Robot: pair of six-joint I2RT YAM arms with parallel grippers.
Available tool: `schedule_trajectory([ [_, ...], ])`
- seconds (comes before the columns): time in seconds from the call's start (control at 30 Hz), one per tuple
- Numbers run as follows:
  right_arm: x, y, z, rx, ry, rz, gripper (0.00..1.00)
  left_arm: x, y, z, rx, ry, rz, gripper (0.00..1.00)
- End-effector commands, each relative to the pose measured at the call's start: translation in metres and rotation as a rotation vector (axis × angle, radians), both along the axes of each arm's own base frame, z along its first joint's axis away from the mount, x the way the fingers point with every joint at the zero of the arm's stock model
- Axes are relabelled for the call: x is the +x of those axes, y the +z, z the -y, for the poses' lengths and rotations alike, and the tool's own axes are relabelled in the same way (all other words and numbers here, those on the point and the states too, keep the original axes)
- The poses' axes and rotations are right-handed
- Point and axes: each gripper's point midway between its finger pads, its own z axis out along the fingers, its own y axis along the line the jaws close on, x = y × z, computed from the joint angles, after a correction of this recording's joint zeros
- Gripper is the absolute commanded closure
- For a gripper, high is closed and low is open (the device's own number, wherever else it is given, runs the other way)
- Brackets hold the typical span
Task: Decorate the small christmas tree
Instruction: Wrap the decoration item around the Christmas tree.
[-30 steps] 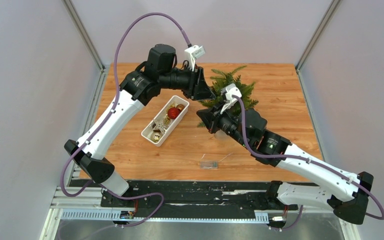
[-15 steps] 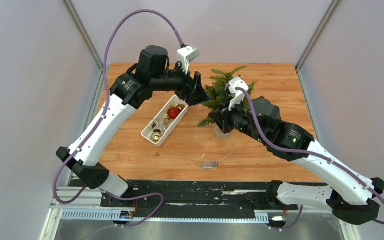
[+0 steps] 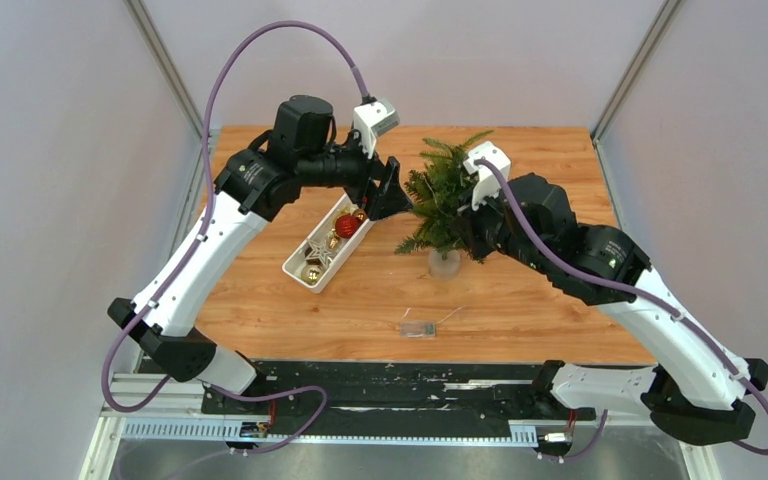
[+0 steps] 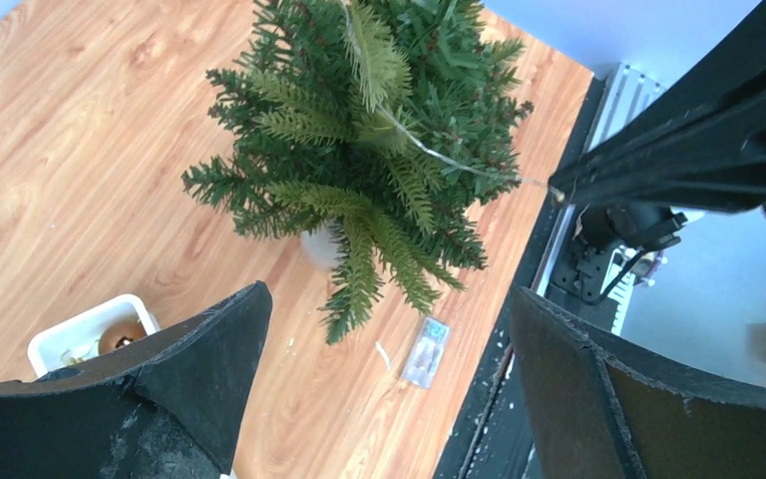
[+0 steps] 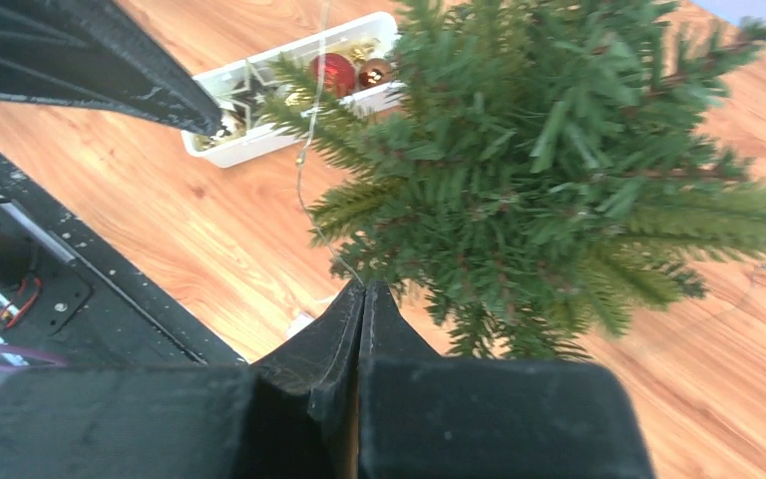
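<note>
The small christmas tree (image 3: 447, 195) stands upright on its clear round base (image 3: 445, 263) in mid-table, and its green branches fill the left wrist view (image 4: 369, 150) and the right wrist view (image 5: 559, 150). My left gripper (image 3: 392, 193) hangs just left of the treetop, open with nothing in it (image 4: 389, 294). High at the tree's right side, my right gripper (image 3: 465, 237) is shut (image 5: 364, 286) on a thin wire (image 5: 304, 150). That wire is draped across the branches (image 4: 439, 155).
A white tray (image 3: 295, 268) left of the tree holds a red ball (image 3: 347, 225) and several gold ornaments. A small clear packet (image 3: 418, 329) with a loose wire end lies near the table's front edge. The black rail (image 3: 390, 385) runs along the near side.
My left gripper opened and drew back left from the tree. The right arm rose and swung right, carrying the wire, and the tree's base now shows.
</note>
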Motion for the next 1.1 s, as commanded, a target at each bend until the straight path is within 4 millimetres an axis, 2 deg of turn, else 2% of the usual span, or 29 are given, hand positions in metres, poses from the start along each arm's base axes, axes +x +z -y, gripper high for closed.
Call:
schedule_trajectory([
  [0.0, 0.007, 0.002, 0.026, -0.113, -0.044, -0.003, 1.00, 0.003, 0.004, -0.006, 0.006, 0.013, 0.061, 0.04],
  [0.13, 0.010, 0.011, 0.044, -0.149, -0.099, 0.017, 1.00, 0.006, -0.002, -0.006, 0.018, 0.018, 0.056, 0.04],
  [0.37, 0.021, 0.017, 0.056, -0.222, -0.151, 0.051, 1.00, 0.007, -0.002, -0.008, 0.020, 0.032, 0.069, 0.04],
  [0.47, 0.025, 0.027, 0.068, -0.262, -0.181, 0.100, 1.00, 0.006, -0.003, -0.010, 0.023, 0.030, 0.080, 0.04],
  [0.57, 0.033, 0.027, 0.077, -0.322, -0.210, 0.144, 1.00, 0.006, -0.004, -0.012, 0.029, 0.031, 0.096, 0.04],
  [0.9, 0.065, 0.029, 0.079, -0.424, -0.243, 0.330, 1.00, 0.002, -0.006, -0.009, 0.018, 0.011, 0.079, 0.04],
  [1.07, 0.076, 0.032, 0.082, -0.406, -0.252, 0.398, 1.00, 0.001, -0.004, -0.011, 0.016, 0.012, 0.086, 0.04],
])
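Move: The right hand already pinches the light string on the near side of the tree, whose middle lies about 14 cm ahead, roughly 1 cm right and some 16 cm below. The battery pack rests about 34 cm below this hand, 6 cm left and 2 cm back; the ornament box lies 18 cm ahead, 26 cm left and 32 cm below. From the open left hand, the tree is about 9 cm ahead, 11 cm right and 19 cm below. Right hand, still pinching the wire, sweeps 7 cm right, then 6 forward around the tree; left sinks slightly. ##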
